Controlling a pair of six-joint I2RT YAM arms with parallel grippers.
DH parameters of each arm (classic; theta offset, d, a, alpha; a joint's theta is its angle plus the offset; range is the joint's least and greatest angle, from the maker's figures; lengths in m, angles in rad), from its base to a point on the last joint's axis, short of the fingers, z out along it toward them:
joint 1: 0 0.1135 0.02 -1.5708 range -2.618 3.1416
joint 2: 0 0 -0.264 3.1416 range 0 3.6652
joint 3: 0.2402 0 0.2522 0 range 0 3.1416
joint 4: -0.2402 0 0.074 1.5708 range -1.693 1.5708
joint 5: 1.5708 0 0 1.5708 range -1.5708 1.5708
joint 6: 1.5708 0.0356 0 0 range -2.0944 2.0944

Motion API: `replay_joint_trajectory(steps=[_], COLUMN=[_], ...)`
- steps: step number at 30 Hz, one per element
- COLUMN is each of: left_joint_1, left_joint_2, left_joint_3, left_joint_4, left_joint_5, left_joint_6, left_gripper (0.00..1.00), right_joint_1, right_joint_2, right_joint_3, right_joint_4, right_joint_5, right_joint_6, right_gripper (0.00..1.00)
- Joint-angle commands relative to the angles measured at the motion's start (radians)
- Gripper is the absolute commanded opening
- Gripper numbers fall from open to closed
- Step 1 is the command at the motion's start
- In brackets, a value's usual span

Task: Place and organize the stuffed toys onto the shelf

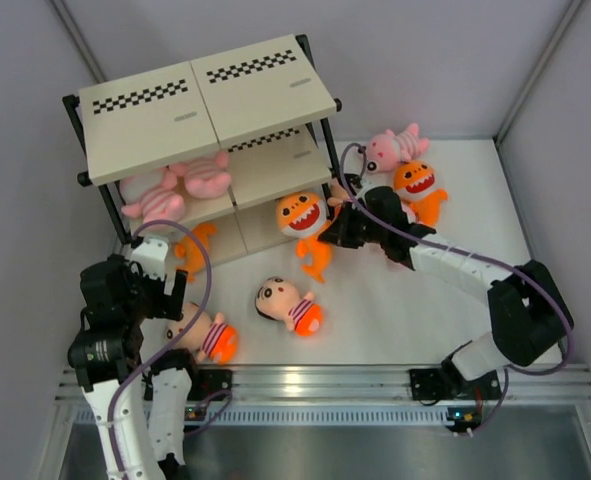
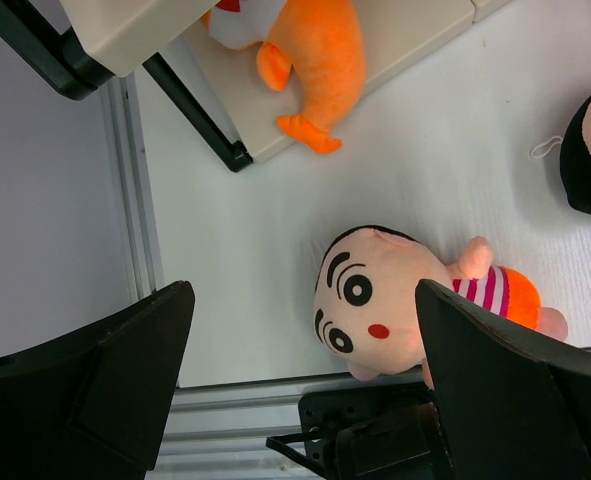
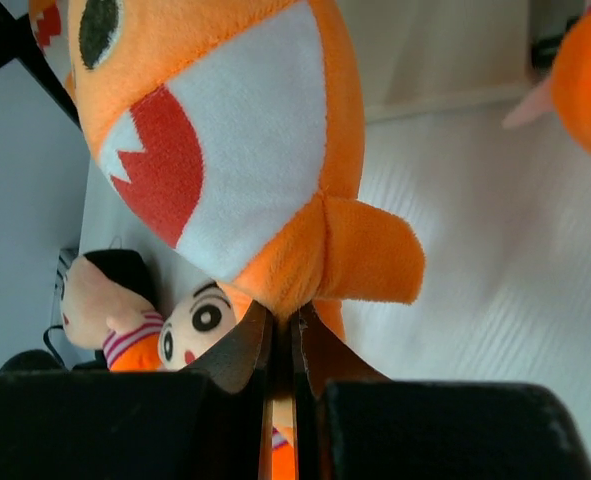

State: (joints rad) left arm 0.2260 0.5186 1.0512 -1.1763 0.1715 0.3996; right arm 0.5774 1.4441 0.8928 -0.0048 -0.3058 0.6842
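Observation:
The shelf stands at the far left. Two pink striped animals lie on its middle tier, and an orange fish lies on the bottom board, also seen in the left wrist view. My right gripper is shut on the underside of another orange fish and holds it up beside the shelf's right bay; the right wrist view shows the pinch on the fish. My left gripper is open above a doll lying at the near left.
A second doll lies mid-table. A pink animal and a third orange fish lie at the far right by my right arm. White walls close in left, back and right. A metal rail runs along the near edge.

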Motion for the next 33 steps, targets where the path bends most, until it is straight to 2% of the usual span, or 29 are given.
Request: replay_joint_trajectory(steps=[1, 5, 9, 10, 14, 17, 20, 23, 24, 27, 30, 33], left_joint_1=[0.001, -0.004, -0.007, -0.008, -0.007, -0.008, -0.007, -0.008, -0.008, -0.008, -0.008, -0.008], left_joint_2=[-0.005, 0.001, -0.003, -0.003, -0.006, -0.006, -0.008, -0.006, -0.008, -0.008, -0.011, -0.011], left_joint_3=[0.027, 0.041, 0.041, 0.041, 0.036, 0.035, 0.033, 0.035, 0.033, 0.029, 0.017, 0.007], left_joint_4=[0.000, 0.000, -0.002, 0.000, 0.000, -0.002, -0.002, -0.002, 0.000, 0.000, 0.000, 0.000], left_joint_5=[0.000, -0.006, -0.012, -0.012, -0.018, -0.020, -0.032, -0.040, -0.037, -0.029, -0.026, -0.026], left_joint_6=[0.021, 0.030, 0.025, 0.025, 0.027, 0.031, 0.036, 0.039, 0.038, 0.038, 0.038, 0.041], left_gripper=[0.98, 0.98, 0.98, 0.98, 0.98, 0.98, 0.98, 0.98, 0.98, 0.98, 0.98, 0.98], right_joint_1=[0.016, 0.018, 0.022, 0.022, 0.024, 0.024, 0.024, 0.024, 0.024, 0.025, 0.038, 0.080], right_joint_2=[0.083, 0.157, 0.203, 0.213, 0.263, 0.300, 0.314, 0.305, 0.293, 0.263, 0.220, 0.179], right_joint_3=[0.098, 0.112, 0.083, 0.083, 0.072, 0.070, 0.077, 0.063, 0.055, 0.035, -0.015, -0.109], right_joint_4=[0.150, 0.235, 0.331, 0.332, 0.333, 0.354, 0.371, 0.388, 0.384, 0.355, 0.321, 0.391], right_joint_5=[0.014, 0.049, 0.135, 0.154, 0.229, 0.235, 0.229, 0.228, 0.232, 0.263, 0.300, 0.344], right_joint_6=[0.001, 0.041, 0.068, 0.064, 0.057, 0.045, 0.028, 0.023, 0.015, 0.000, -0.012, -0.006], right_gripper=[0.00, 0.05, 0.21, 0.23, 0.23, 0.20, 0.22, 0.38, 0.47, 0.59, 0.63, 0.63])
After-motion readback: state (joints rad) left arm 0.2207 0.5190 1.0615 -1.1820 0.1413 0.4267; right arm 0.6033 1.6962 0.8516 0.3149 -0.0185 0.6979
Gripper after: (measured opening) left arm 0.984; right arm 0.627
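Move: The right hand holds the orange shark toy just below its fins. The spot it is taken to, the right end of the bottom shelf, lies about 14 cm ahead, 5 cm left and 8 cm lower. The doll by the shelf post is roughly 17 cm ahead and 5 cm right, the doll on the open table some 11 cm back and 9 cm left, both about 9 cm below. From the left hand that shelf spot is about 33 cm ahead, 29 cm right, 16 cm below. The right hand pushes the shark forward about 8 cm and down some 6 cm, drifting slightly left at first, towards the right end of the bottom shelf, its wrist turning roughly 10 degrees clockwise and its fingers already loosening on the way. At the far end the fingers spread wide and let go of the shark's body, then the hand draws back about 2 cm, sinking a little more and easing right, with the tail still close by the left finger. ##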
